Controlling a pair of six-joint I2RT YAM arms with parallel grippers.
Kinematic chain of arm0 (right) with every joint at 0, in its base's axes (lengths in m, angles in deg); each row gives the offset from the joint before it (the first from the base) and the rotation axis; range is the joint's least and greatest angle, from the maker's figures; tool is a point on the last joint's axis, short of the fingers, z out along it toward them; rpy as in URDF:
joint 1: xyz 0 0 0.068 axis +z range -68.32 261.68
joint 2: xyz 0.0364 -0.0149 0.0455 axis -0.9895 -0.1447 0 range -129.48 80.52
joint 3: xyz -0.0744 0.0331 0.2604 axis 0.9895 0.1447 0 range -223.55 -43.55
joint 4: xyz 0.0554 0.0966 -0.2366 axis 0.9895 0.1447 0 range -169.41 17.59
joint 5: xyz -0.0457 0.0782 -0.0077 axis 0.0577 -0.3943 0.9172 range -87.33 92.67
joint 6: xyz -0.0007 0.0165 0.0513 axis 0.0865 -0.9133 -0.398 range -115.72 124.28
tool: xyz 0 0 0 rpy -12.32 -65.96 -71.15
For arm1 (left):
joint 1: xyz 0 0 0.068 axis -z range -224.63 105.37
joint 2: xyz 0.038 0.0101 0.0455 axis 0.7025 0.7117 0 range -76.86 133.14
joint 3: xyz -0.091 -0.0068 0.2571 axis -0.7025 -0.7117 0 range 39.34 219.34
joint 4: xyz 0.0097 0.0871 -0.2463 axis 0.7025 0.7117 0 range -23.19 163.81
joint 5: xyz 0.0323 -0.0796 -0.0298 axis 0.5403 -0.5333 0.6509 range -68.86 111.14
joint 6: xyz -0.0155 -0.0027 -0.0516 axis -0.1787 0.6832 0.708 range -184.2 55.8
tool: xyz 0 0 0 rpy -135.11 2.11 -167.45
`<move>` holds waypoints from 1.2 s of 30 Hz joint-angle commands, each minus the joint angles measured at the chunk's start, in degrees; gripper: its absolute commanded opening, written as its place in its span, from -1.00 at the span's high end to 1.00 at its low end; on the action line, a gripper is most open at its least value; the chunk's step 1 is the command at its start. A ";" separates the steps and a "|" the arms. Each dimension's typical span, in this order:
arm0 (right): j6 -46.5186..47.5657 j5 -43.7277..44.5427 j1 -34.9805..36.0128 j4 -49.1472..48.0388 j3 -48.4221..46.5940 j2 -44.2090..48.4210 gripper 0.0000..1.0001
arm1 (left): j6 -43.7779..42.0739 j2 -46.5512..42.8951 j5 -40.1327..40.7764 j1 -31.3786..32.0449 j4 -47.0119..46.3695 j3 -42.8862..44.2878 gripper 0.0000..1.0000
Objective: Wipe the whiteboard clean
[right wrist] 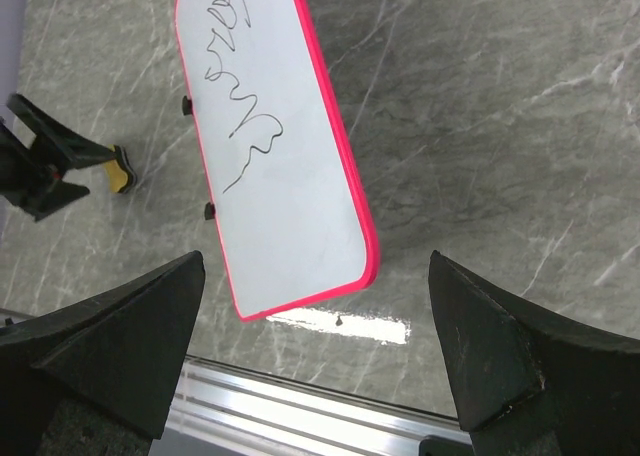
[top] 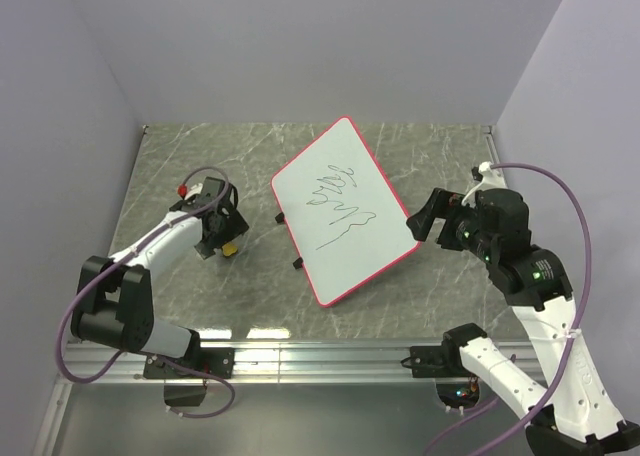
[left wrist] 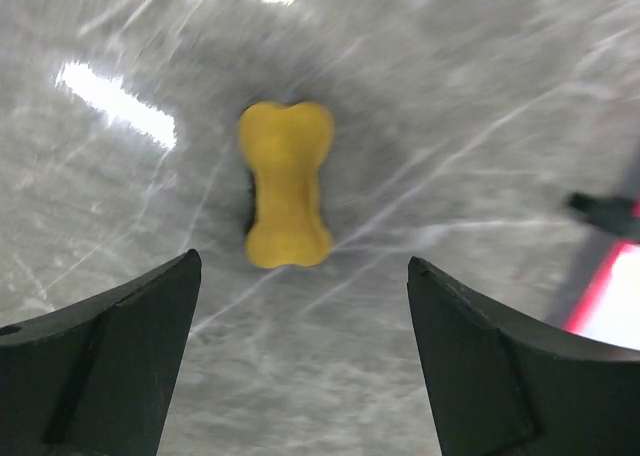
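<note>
The whiteboard [top: 345, 208], white with a red-pink frame and black scribbles, lies tilted at the table's middle; it also shows in the right wrist view [right wrist: 275, 146]. The small yellow eraser [left wrist: 286, 183] lies on the grey marble table, left of the board, partly hidden under my left gripper in the top view [top: 231, 247]. My left gripper [left wrist: 300, 361] is open just above the table, the eraser a little beyond its fingertips. My right gripper [right wrist: 315, 351] is open and empty, raised by the board's right edge [top: 422, 216].
Two small black clips [top: 281, 217] sit at the board's left edge. An aluminium rail [top: 320, 354] runs along the near table edge. Lilac walls close in the left, back and right sides.
</note>
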 commanded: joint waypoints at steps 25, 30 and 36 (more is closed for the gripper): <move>1.32 -2.40 0.85 1.12 -3.90 -1.53 -1.00 | -3.31 7.72 0.64 -1.01 -10.29 -3.48 0.99; 0.80 -4.95 0.77 -1.86 -10.13 -6.98 -1.00 | -4.63 2.28 -4.71 -0.31 -9.14 0.65 0.99; -0.87 -7.66 -0.72 -5.82 -15.68 -17.43 -0.99 | -5.77 1.03 -12.36 5.49 -9.31 12.42 0.99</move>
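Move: The yellow eraser lies on the table almost under the left hand, about 1 cm ahead and 5 cm below its open fingers. The board's far black clip is some 7 cm ahead and 11 cm to the right; the near clip is roughly 3 cm back and 14 cm right; the whiteboard's middle is about 9 cm ahead and 25 cm right. From the right hand the whiteboard's middle lies about 18 cm ahead, 14 cm left and 24 cm down, the eraser 10 cm ahead, 39 cm left and 26 cm down. Down about 4.5 cm, drawing back slightly and then easing forward again, the left hand closes its wide-open fingers across the eraser's waist and pinches it. It then swings up some 7 cm, right and forward towards the whiteboard's left edge, turning about 10 degrees clockwise. The right hand, open and empty, edges back, then moves forward, up and left towards the whiteboard. ##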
